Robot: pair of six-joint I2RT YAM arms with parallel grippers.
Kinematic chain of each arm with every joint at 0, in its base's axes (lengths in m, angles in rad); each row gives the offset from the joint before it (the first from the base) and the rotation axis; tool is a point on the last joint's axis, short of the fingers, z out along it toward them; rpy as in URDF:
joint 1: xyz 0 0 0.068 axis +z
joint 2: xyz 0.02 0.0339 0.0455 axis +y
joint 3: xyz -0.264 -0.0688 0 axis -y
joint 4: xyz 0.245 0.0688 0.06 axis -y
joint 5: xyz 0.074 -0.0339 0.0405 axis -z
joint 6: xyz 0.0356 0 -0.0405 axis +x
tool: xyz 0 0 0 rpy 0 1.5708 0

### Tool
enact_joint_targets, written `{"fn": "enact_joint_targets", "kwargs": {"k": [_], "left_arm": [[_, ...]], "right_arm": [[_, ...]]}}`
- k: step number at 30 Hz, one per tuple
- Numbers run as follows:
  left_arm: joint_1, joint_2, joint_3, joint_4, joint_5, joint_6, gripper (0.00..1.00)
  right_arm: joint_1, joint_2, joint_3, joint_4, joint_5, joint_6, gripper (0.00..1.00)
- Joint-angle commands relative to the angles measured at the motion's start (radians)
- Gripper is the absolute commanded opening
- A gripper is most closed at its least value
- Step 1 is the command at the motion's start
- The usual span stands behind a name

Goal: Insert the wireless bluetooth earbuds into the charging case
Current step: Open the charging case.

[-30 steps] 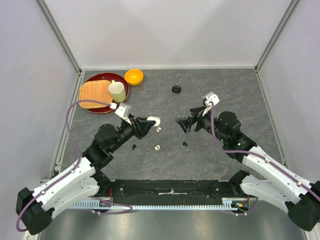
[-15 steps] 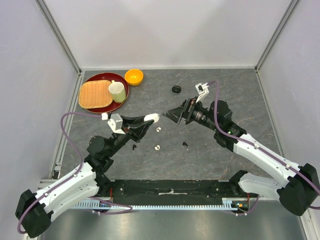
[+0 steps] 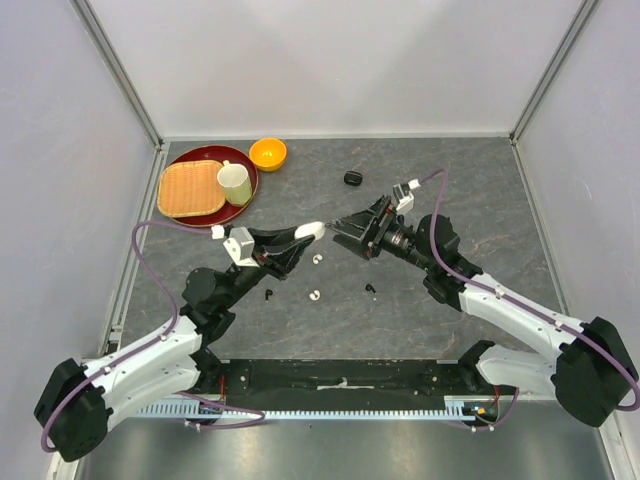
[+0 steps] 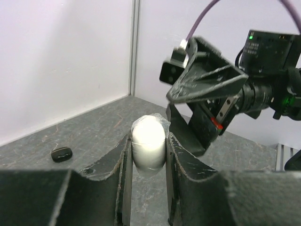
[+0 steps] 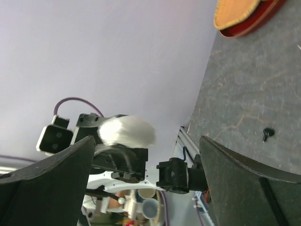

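My left gripper is shut on a white pebble-shaped charging case, holding it above the table; in the left wrist view the case sits pinched between both fingers. My right gripper faces it from the right, open, with the case just beyond its fingertips. Two white earbuds and two black earbuds lie on the grey table below. A black earbud also shows in the right wrist view. A black case lies at the back.
A red tray with a woven mat and a green cup stands at the back left, next to an orange bowl. White walls enclose the table on three sides.
The left gripper has lifted the white case and turned it toward the right. The right gripper has swung left and now points at the case from close by.
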Motion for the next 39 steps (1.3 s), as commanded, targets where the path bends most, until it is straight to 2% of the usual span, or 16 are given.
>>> {"fn": "enact_joint_targets", "kwargs": {"k": [1,4,8,12,24,31,39], "left_arm": [[-0.003,0.026,0.022,0.106,-0.012,0.084,0.02],[-0.005,0.052,0.038,0.109,0.019,0.099,0.02],[-0.005,0.073,0.045,0.120,0.068,0.130,0.02],[-0.005,0.086,0.042,0.132,0.070,0.139,0.02],[-0.005,0.100,0.027,0.147,0.077,0.130,0.02],[-0.003,0.101,0.018,0.143,0.082,0.125,0.02],[-0.005,0.109,0.015,0.132,0.091,0.129,0.02]], "right_arm": [[0.004,-0.023,-0.044,0.081,0.064,0.199,0.98],[0.007,-0.010,-0.045,0.070,0.061,0.202,0.98],[0.012,0.009,-0.096,0.209,0.067,0.297,0.98],[0.036,0.041,-0.114,0.240,0.093,0.369,0.97],[0.090,0.110,-0.148,0.362,0.136,0.471,0.82],[0.095,0.122,-0.180,0.425,0.159,0.512,0.67],[0.098,0.136,-0.183,0.467,0.146,0.528,0.65]]}}
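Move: The white charging case, already held in the left fingers, sticks out about 1 cm ahead, 2 cm right and 1 cm above the left hand; the open right fingers are some 8 cm to that hand's right, 1 cm ahead and 1 cm up. From the right hand the case lies roughly 6 cm left, level in reach and height. On the table about 26 cm below, one white earbud lies 7 cm left and 4 cm ahead, a black earbud 6 cm right and 4 cm back. The right fingertips come around the case's free end, one above and one below, seeming to touch it as they close from wide open to about two thirds. To get there the right hand bobs down some 2 cm overall, edges left 1.5 cm and rolls about 25 degrees, clockwise looking along its fingers; the left keeps its grip and brings the case a little right and down to meet it, then holds still. ##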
